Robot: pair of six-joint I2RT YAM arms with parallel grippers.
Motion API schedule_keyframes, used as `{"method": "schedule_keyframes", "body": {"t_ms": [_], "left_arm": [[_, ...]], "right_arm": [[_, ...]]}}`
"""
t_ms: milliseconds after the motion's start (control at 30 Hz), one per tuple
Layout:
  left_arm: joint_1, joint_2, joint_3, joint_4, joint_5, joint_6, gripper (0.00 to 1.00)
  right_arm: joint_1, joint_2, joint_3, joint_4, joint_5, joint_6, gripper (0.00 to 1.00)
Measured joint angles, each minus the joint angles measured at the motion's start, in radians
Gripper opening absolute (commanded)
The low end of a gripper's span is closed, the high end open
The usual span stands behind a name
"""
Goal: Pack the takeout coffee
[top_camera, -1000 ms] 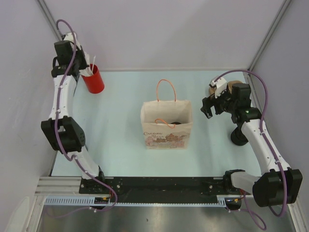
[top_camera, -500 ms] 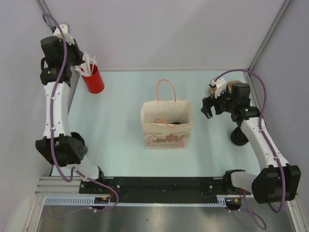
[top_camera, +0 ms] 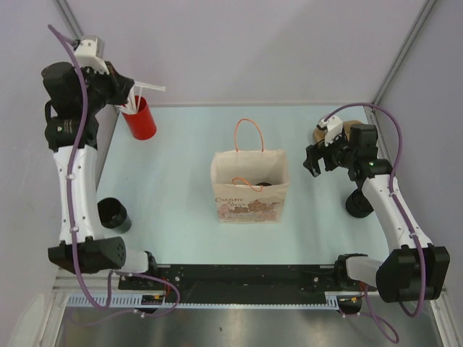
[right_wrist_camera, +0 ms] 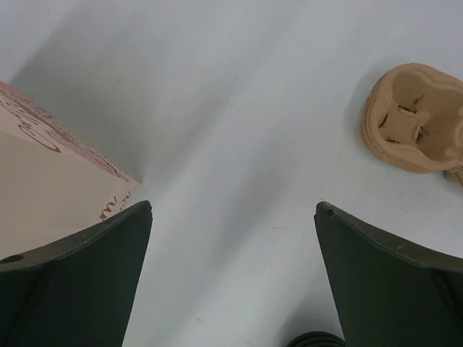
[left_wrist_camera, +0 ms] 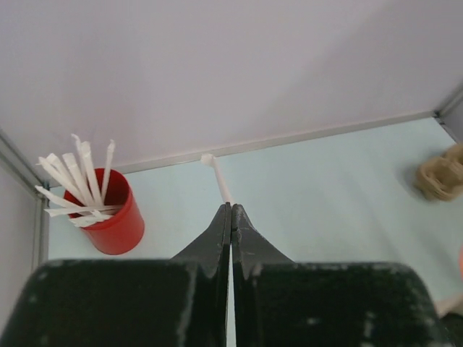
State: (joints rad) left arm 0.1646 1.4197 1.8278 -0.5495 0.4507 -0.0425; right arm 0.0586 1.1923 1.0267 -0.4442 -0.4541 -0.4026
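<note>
The takeout coffee [top_camera: 113, 214], a small dark cup, stands on the table near the left edge, well below my raised left arm. High above the back left corner, my left gripper [top_camera: 132, 88] [left_wrist_camera: 231, 210] is shut on a white straw [top_camera: 150, 87] [left_wrist_camera: 219, 181] that sticks out past its tips. The straw is lifted clear of the red cup [top_camera: 139, 118] [left_wrist_camera: 103, 217] of white straws. The paper bag [top_camera: 249, 186] [right_wrist_camera: 51, 195] stands open in the middle with something dark inside. My right gripper [top_camera: 312, 160] [right_wrist_camera: 233, 210] hangs open over bare table to the right of the bag.
A brown pulp cup carrier [top_camera: 349, 131] [right_wrist_camera: 412, 119] [left_wrist_camera: 440, 173] lies at the back right. A black round piece [top_camera: 359, 204] [right_wrist_camera: 315, 340] sits by the right arm. Walls close the back and both sides.
My left arm has risen and swung back to the left, drawing one straw out of the red cup and uncovering the dark cup. The right arm has barely moved.
</note>
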Motion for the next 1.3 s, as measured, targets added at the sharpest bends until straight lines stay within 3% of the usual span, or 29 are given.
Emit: {"method": "schedule_keyframes", "body": {"t_ms": [533,1000,1300], "left_arm": [[-0.004,-0.391,-0.342,0.015,0.445,0.014,0.00],[-0.004,-0.581,-0.443,0.015,0.639,0.006,0.00],[-0.031,-0.579,-0.507,-0.015,0.675,0.025,0.00]], "right_arm": [[-0.004,0.029,0.000,-0.003,-0.007,-0.002,1.00],[-0.004,0.032,0.000,-0.007,-0.007,-0.003,1.00],[-0.004,0.040,0.000,-0.007,-0.006,-0.006,1.00]]}}
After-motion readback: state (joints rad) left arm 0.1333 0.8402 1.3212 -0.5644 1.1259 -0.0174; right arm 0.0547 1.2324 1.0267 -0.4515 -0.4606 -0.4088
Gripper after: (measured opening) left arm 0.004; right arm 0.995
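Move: The paper bag, already holding a lidded coffee, stands about 31 cm to the right of the left hand, 14 cm back towards the robot and with its middle some 27 cm lower. The red cup of straws lies some 16 cm ahead, 5 cm left and 30 cm below, while a black cup sits about 21 cm back, 7 cm left and 31 cm below. From the right hand the bag is some 18 cm left and 7 cm back, its middle nearly level. The white straws, still pinched in the left hand's closed fingers, are carried high over the table away from the red cup: about 21 cm back and 12 cm right, slowing and sinking slightly at the end. Meanwhile the wrist swings some 40 degrees clockwise, bringing their free ends round to point at the bag's mouth. ##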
